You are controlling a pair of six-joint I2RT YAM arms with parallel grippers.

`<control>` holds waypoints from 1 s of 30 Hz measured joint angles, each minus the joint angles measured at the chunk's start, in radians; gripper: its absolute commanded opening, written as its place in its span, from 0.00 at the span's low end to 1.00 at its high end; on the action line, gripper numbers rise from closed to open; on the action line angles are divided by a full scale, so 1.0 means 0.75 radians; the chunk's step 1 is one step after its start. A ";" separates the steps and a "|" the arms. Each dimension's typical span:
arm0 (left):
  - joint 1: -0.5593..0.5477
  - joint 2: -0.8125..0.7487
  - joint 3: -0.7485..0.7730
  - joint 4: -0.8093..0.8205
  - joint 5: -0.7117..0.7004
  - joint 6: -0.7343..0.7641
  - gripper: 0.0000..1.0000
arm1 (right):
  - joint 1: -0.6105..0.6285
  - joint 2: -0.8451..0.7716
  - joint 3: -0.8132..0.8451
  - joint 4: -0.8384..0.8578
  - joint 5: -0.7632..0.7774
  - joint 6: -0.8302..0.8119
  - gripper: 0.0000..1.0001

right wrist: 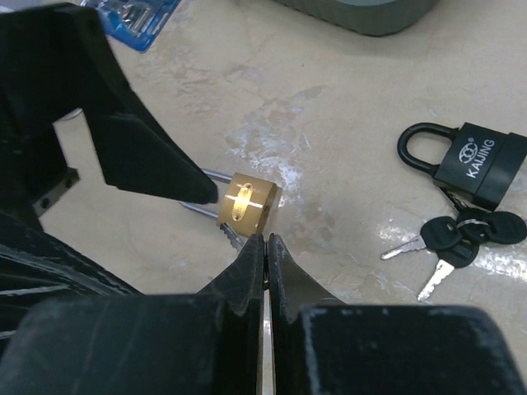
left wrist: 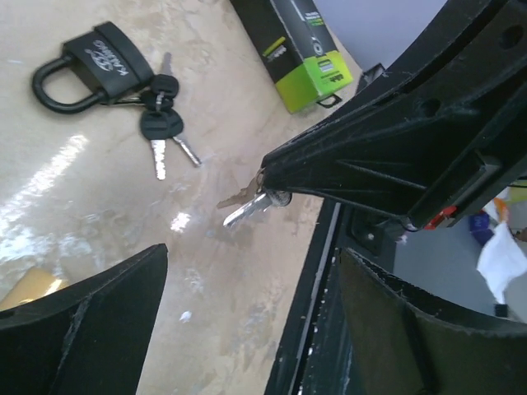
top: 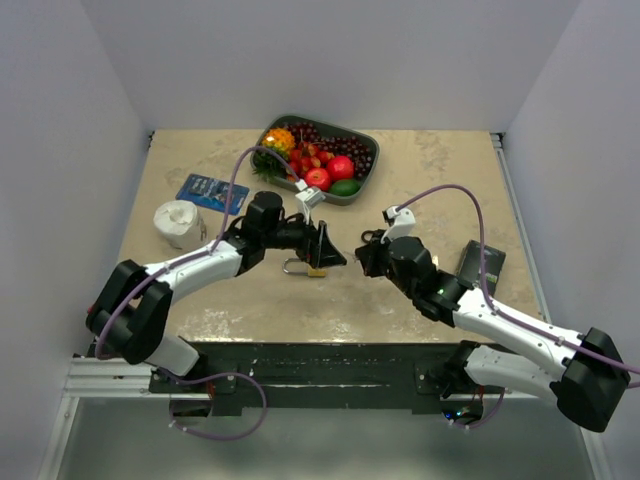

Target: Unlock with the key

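Note:
A brass padlock (right wrist: 247, 202) lies on the tan table with its keyhole face turned toward my right wrist camera; from above, the padlock (top: 316, 269) sits just below the left gripper's fingers. My right gripper (right wrist: 266, 239) is shut on a silver key (right wrist: 233, 235). The key's toothed blade points at the padlock's lower edge, outside the keyhole. In the left wrist view that key (left wrist: 245, 209) sticks out of the right gripper's tips. My left gripper (left wrist: 255, 263) is open and wide, with one finger (right wrist: 156, 169) over the shackle right beside the brass body.
A black padlock (right wrist: 480, 162) with a bunch of black-headed keys (right wrist: 465, 234) lies to the right. A black-and-green box (top: 482, 266) sits farther right. At the back are a tray of fruit (top: 370, 140), a blue packet (top: 210, 191) and a white roll (top: 180, 222).

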 measured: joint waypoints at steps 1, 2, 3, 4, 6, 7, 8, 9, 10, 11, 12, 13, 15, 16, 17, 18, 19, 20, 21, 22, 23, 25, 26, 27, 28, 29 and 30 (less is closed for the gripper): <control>-0.007 0.024 0.005 0.013 0.023 -0.015 0.86 | 0.000 -0.001 0.000 0.007 -0.018 -0.004 0.00; -0.012 0.044 0.009 0.026 0.041 -0.028 0.85 | 0.000 -0.001 0.000 0.012 -0.025 -0.007 0.00; -0.017 0.068 0.013 0.041 0.067 -0.046 0.84 | 0.000 -0.001 0.000 0.018 -0.036 -0.011 0.00; -0.023 0.091 0.015 0.056 0.091 -0.064 0.83 | 0.000 -0.002 -0.001 0.023 -0.050 -0.017 0.00; -0.030 0.127 0.017 0.094 0.143 -0.106 0.77 | 0.001 -0.008 -0.005 0.034 -0.068 -0.025 0.00; -0.031 0.135 0.018 0.107 0.159 -0.121 0.75 | 0.001 -0.012 -0.009 0.037 -0.073 -0.027 0.00; -0.032 0.142 0.018 0.124 0.180 -0.139 0.71 | 0.001 -0.018 -0.013 0.043 -0.085 -0.030 0.00; -0.033 0.146 0.018 0.142 0.196 -0.153 0.69 | 0.001 -0.025 -0.017 0.051 -0.094 -0.033 0.00; -0.035 0.146 0.018 0.153 0.210 -0.163 0.68 | 0.001 -0.030 -0.020 0.055 -0.095 -0.033 0.00; -0.036 0.146 0.018 0.168 0.221 -0.179 0.65 | 0.001 -0.034 -0.024 0.060 -0.098 -0.035 0.00; -0.037 0.146 0.018 0.182 0.233 -0.186 0.63 | 0.001 -0.038 -0.026 0.063 -0.102 -0.037 0.00; -0.038 0.147 0.018 0.193 0.244 -0.192 0.61 | 0.001 -0.041 -0.028 0.063 -0.103 -0.038 0.00; -0.040 0.150 0.018 0.211 0.260 -0.213 0.56 | 0.001 -0.046 -0.030 0.063 -0.106 -0.041 0.00; -0.040 0.152 0.018 0.221 0.268 -0.220 0.54 | 0.001 -0.046 -0.030 0.065 -0.106 -0.042 0.00; -0.040 0.158 0.018 0.233 0.279 -0.232 0.51 | 0.001 -0.047 -0.030 0.065 -0.107 -0.043 0.00; -0.040 0.163 0.018 0.241 0.286 -0.243 0.50 | 0.001 -0.047 -0.030 0.065 -0.112 -0.043 0.00; -0.040 0.166 0.018 0.242 0.288 -0.250 0.50 | 0.001 -0.048 -0.030 0.065 -0.115 -0.043 0.00; -0.040 0.169 0.018 0.246 0.291 -0.258 0.48 | 0.001 -0.048 -0.030 0.065 -0.118 -0.044 0.00; -0.040 0.172 0.018 0.250 0.295 -0.261 0.46 | 0.001 -0.048 -0.030 0.066 -0.123 -0.045 0.00; -0.040 0.175 0.018 0.253 0.296 -0.268 0.44 | 0.001 -0.048 -0.030 0.067 -0.126 -0.046 0.00; -0.040 0.178 0.018 0.256 0.298 -0.271 0.42 | 0.001 -0.048 -0.030 0.069 -0.127 -0.048 0.00; -0.040 0.182 0.018 0.260 0.299 -0.280 0.36 | 0.001 -0.048 -0.030 0.073 -0.130 -0.051 0.00; -0.040 0.184 0.018 0.262 0.299 -0.282 0.31 | 0.001 -0.048 -0.030 0.074 -0.131 -0.053 0.00; -0.040 0.186 0.018 0.263 0.299 -0.284 0.29 | 0.001 -0.048 -0.031 0.074 -0.131 -0.053 0.00; -0.040 0.188 0.018 0.264 0.299 -0.291 0.26 | 0.001 -0.048 -0.031 0.074 -0.131 -0.055 0.00; -0.040 0.189 0.018 0.266 0.299 -0.293 0.22 | 0.001 -0.048 -0.031 0.074 -0.132 -0.056 0.00; -0.040 0.191 0.018 0.267 0.300 -0.294 0.20 | 0.001 -0.048 -0.031 0.074 -0.131 -0.057 0.00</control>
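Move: The small keys, held out at the right fingertips, have their free blades about 4 cm to the left hand's right, 2 cm back and a touch lower; from the right hand point they stick out some 2 cm left and 1 cm ahead. The brass padlock lies on the table roughly 14 cm below the left hand, 3 cm ahead and 4 cm left. The black padlock lies equally low, 9 cm ahead and 9 cm right of the left hand. The left hand eases about 4 cm back and to the right towards the keys in the right gripper, dipping a centimetre and rising again, while it turns some 10 degrees clockwise and rolls, bringing its wide-open fingers either side of one key blade. It nearly stops halfway and its fingers go on closing to about a third open around that blade, as the shut right fingers keep their pinch on the keys and shift only 1 to 2 cm left, back and up to meet them. ##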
